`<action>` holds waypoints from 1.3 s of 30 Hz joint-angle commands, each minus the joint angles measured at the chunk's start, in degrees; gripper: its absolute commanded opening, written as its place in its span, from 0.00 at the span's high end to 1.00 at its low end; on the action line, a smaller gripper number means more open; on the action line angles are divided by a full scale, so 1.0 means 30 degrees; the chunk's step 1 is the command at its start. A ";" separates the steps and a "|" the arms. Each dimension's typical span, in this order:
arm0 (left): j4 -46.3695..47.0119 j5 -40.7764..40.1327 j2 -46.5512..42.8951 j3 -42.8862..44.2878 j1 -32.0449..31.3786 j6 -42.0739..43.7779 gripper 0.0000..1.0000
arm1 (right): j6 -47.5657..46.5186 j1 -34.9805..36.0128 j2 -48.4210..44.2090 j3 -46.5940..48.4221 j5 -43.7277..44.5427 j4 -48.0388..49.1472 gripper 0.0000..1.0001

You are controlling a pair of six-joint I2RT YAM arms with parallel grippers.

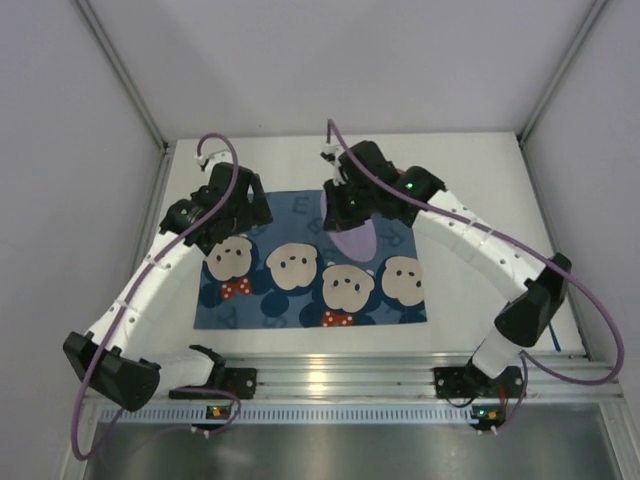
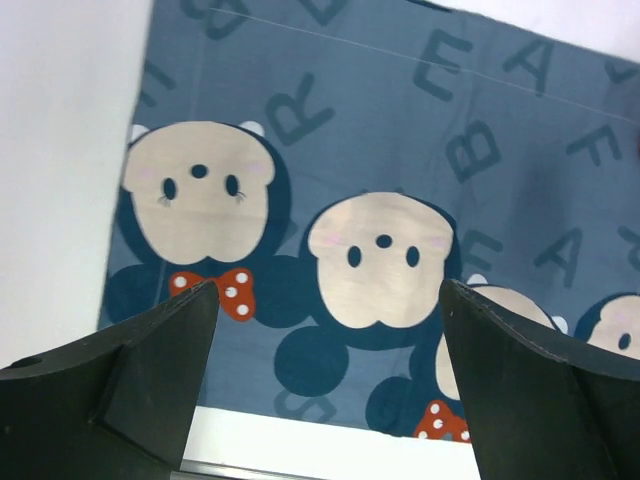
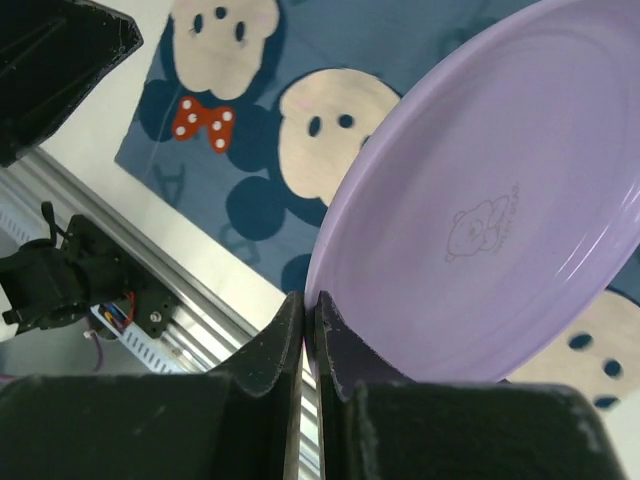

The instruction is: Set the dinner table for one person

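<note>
A lilac plate (image 3: 490, 220) with a small bear drawing hangs tilted above the blue cartoon mat (image 3: 250, 150). My right gripper (image 3: 311, 310) is shut on its rim. From above, the plate (image 1: 352, 238) shows below that gripper (image 1: 345, 205), over the mat's (image 1: 310, 268) back middle. My left gripper (image 2: 330, 330) is open with nothing between its fingers, hovering over the mat's (image 2: 400, 130) left part; from above it (image 1: 215, 220) sits at the mat's back left corner. The mat lies on the white dinner table (image 1: 470, 170).
An aluminium rail (image 1: 340, 375) runs along the table's near edge, carrying both arm bases. White walls and metal frame posts (image 1: 125, 75) close in the table on three sides.
</note>
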 commanded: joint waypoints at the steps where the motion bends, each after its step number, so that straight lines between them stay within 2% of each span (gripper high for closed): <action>1: -0.1289 -0.1302 -0.1536 0.0143 0.0315 0.0127 0.03 | -0.0312 0.1673 0.2493 0.2239 0.0668 0.0617 1.00; 8: -0.2781 -0.1654 -0.3586 -0.0622 0.0345 -0.1074 0.03 | -0.0403 0.2646 1.0279 0.8247 0.0434 -0.0054 1.00; 12: -0.3778 -0.2122 -0.4437 -0.0417 0.0345 -0.1280 0.03 | 0.0212 0.2734 1.3101 1.1207 -0.0474 -0.0350 1.00; 15: -0.4452 -0.2299 -0.4995 -0.0475 0.0345 -0.1485 0.03 | 0.0652 0.2851 1.4538 1.1506 -0.1177 -0.0175 1.00; 19: -0.5009 -0.2387 -0.5609 -0.0651 0.0374 -0.1720 0.03 | 0.1236 0.3172 1.5799 1.1068 -0.3688 0.0584 0.98; 20: -0.5068 -0.2387 -0.5669 -0.0680 0.0345 -0.1720 0.03 | 0.1325 0.3260 1.6091 1.0864 -0.4104 0.0849 0.91; 22: -0.5156 -0.2387 -0.5699 -0.0710 0.0345 -0.1661 0.03 | 0.1385 0.3494 1.6269 1.0570 -0.4663 0.1172 0.86; 23: -0.5156 -0.2387 -0.5670 -0.0681 0.0374 -0.1516 0.03 | 0.1385 0.3612 1.6328 1.0511 -0.4694 0.1231 0.76; 25: -0.5010 -0.2387 -0.5378 -0.0534 0.0374 -0.1311 0.02 | 0.1356 0.3642 1.6299 1.0306 -0.5015 0.1378 0.66; 26: -0.4981 -0.2503 -0.5260 -0.0447 0.0345 -0.1048 0.02 | 0.1327 0.3642 1.6154 1.0218 -0.5046 0.1350 0.52; 27: -0.4894 -0.2562 -0.5085 -0.0301 0.0345 -0.0930 0.02 | 0.1065 0.3642 1.6008 1.0043 -0.5104 0.1349 0.46; 29: -0.4660 -0.2621 -0.4587 -0.0125 0.0374 -0.0434 0.01 | 0.0713 0.3555 1.4960 0.9634 -0.4726 0.1349 0.33; 31: -0.4135 -0.2563 -0.3974 0.0197 0.0374 -0.0139 0.01 | 0.0217 0.3351 1.3874 0.8872 -0.4055 0.1379 0.25; 32: -0.3870 -0.2505 -0.3767 0.0315 0.0374 0.0123 0.01 | 0.0039 0.3262 1.2476 0.8551 -0.3702 0.1408 0.15; 34: -0.3343 -0.2154 -0.3212 0.0550 0.0374 0.0388 0.01 | -0.0488 0.2854 1.0742 0.7234 -0.2418 0.1437 0.06; 35: -0.2644 -0.2008 -0.3063 0.0550 0.0403 0.0448 0.01 | -0.0635 0.2619 0.8761 0.6649 -0.1887 0.1466 0.01; 39: -0.0795 -0.0603 -0.1864 0.0492 0.0374 0.0624 0.02 | -0.1134 0.0630 0.3128 0.1322 0.0692 0.1554 0.00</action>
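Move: The right hand holds the purple plate by its rim, tilted in the air. The plate's spot on the placemat, just beyond the second mouse face from the left, is about 12 cm to this hand's left, 4 cm ahead and 21 cm below. The third face lies 5 cm back, level sideways; the cup stands some 13 cm ahead and 11 cm right. From the empty left hand that spot is about 10 cm right, level fore-and-aft, 19 cm down. Still pinching the rim, the right hand carries the plate left some 18 cm and down about 20 onto the mat, bowing slightly forward and then back while its fingers tip steeper by about 20 degrees. There it opens wide, lets go, and lifts off rightward. The open left hand draws back and left out of the way, rising a little, then starts returning. ##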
